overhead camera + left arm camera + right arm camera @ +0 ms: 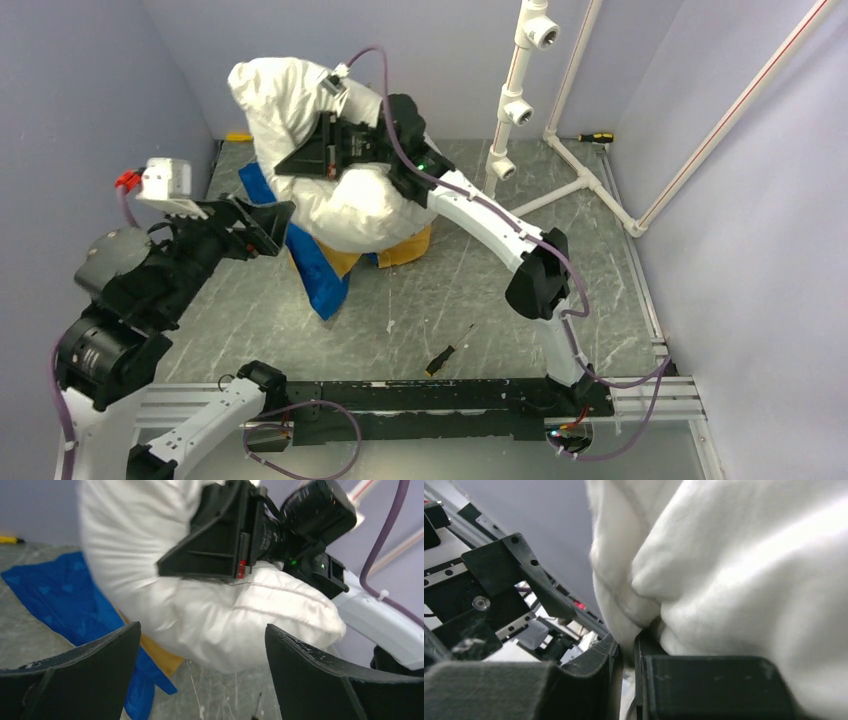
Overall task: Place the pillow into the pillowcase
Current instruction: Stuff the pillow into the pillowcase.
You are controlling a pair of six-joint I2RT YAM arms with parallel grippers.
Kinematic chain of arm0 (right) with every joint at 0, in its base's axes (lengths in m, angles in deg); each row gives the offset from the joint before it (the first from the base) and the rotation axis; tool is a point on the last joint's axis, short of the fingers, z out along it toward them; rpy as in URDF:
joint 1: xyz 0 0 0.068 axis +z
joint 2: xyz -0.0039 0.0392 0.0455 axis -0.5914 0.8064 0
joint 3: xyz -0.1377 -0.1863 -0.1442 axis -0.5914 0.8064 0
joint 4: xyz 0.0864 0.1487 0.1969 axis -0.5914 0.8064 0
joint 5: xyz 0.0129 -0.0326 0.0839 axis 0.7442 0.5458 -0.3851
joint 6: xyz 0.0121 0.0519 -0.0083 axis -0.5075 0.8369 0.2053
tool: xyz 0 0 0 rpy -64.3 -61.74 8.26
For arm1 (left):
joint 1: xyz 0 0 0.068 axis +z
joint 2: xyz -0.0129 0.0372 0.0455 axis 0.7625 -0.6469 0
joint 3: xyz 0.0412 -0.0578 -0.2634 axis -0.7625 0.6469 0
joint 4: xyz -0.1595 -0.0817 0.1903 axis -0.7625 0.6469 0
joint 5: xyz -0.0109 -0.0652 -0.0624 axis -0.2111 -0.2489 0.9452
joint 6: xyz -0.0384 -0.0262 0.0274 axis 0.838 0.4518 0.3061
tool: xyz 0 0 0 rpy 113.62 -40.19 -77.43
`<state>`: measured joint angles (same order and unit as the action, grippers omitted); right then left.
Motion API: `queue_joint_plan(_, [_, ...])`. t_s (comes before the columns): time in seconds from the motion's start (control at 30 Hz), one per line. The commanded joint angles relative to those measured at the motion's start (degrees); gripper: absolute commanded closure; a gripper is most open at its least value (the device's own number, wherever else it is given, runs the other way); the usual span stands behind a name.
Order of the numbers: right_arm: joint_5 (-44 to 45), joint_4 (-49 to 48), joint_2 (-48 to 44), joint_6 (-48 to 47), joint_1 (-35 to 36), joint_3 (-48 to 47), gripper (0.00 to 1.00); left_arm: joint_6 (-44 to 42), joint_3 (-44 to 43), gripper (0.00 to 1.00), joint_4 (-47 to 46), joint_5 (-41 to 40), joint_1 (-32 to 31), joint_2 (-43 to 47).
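The plump white pillow [330, 195] hangs bent over above the table, its lower end in the air above the pillowcase [318, 272], a blue and orange-yellow cloth crumpled beneath it. My right gripper [300, 160] is shut on a fold of the pillow [749, 580] high on its side; in the right wrist view the jaws pinch white fabric at the right gripper [626, 647]. My left gripper [280, 230] stands wide open just left of the pillow, touching nothing. From the left wrist, the left gripper [202, 640] frames the pillow [210, 615] and the blue pillowcase [60, 595].
A white pipe frame [520, 90] stands at the back right. Yellow-handled screwdrivers lie at the back wall [237, 136] and back right [597, 137]. A small dark tool [445, 355] lies near the front rail [420, 398]. Grey walls close both sides.
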<state>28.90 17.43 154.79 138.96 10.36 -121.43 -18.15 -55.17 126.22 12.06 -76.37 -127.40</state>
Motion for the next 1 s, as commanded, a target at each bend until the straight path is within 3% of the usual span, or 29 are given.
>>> queue_joint_plan(0.0, [-1.87,-0.20,3.85,5.42,1.40,0.69,0.84,5.07,2.00,0.03,5.54,9.60,-0.22,-5.95])
queue_joint_plan(0.17, [-0.05,0.63,3.61,4.70,1.04,0.99,0.81,9.59,4.66,0.09,4.96,16.87,-0.22,-11.96])
queue_joint_plan(0.27, [0.65,0.09,3.52,5.45,0.90,1.43,0.78,10.81,6.14,0.14,4.37,15.98,-0.22,-14.59])
queue_joint_plan(0.3, [0.57,0.02,3.69,5.94,0.78,1.40,0.77,10.94,6.67,0.22,4.24,15.63,-0.22,-15.03])
queue_joint_plan(0.33, [0.30,-0.49,3.80,6.50,0.56,1.35,0.74,10.85,7.35,0.42,4.09,15.36,-0.22,-15.36])
queue_joint_plan(0.4, [0.28,-1.37,3.45,7.35,-0.19,1.97,0.65,11.58,8.62,0.94,5.66,12.15,-0.22,-15.46])
queue_joint_plan(0.43, [0.53,-1.66,2.71,7.49,-0.74,2.54,0.59,12.93,9.30,1.00,7.41,9.24,-0.22,-14.96])
queue_joint_plan(0.57, [3.12,4.32,-1.57,3.10,-4.66,2.37,0.37,18.58,11.69,1.00,11.65,-1.31,-0.22,-10.88])
queue_joint_plan(0.77, [8.34,19.04,-9.08,-6.73,-9.98,0.35,0.18,24.88,9.30,1.00,19.44,-20.02,-0.22,-6.65])
queue_joint_plan(0.83, [10.77,24.13,-11.86,-10.70,-11.17,1.73,0.01,26.44,6.81,1.00,24.50,-25.18,-0.22,-6.89])
queue_joint_plan(0.97, [15.01,32.56,-16.42,-18.29,-12.93,6.61,0.00,29.88,1.42,1.00,36.05,-36.13,-0.22,-7.33])
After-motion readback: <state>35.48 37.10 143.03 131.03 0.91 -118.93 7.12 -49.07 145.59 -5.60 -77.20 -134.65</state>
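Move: The pillow's drooping near side, the part to be caught, lies about 6 cm ahead of the open left hand, 7 cm to its right and 11 cm lower. The right gripper, still pinching the pillow, is some 10 cm ahead of the left hand, level with it sideways and in height. The crumpled pillowcase lies roughly 15 cm ahead, 5 cm right and 44 cm below. From the right hand that near side is about 4 cm back, 7 cm right and 11 cm down. The pillow changes hands: the left dips about 12 cm, going right and forward with its fingers tipping down, and closes on the near side, then draws the pinched cloth some 10 cm left and slightly back, turning counter-clockwise. The right eases left and back, returns as it opens wide, lets go, then pulls away right and forward, rising slightly. ##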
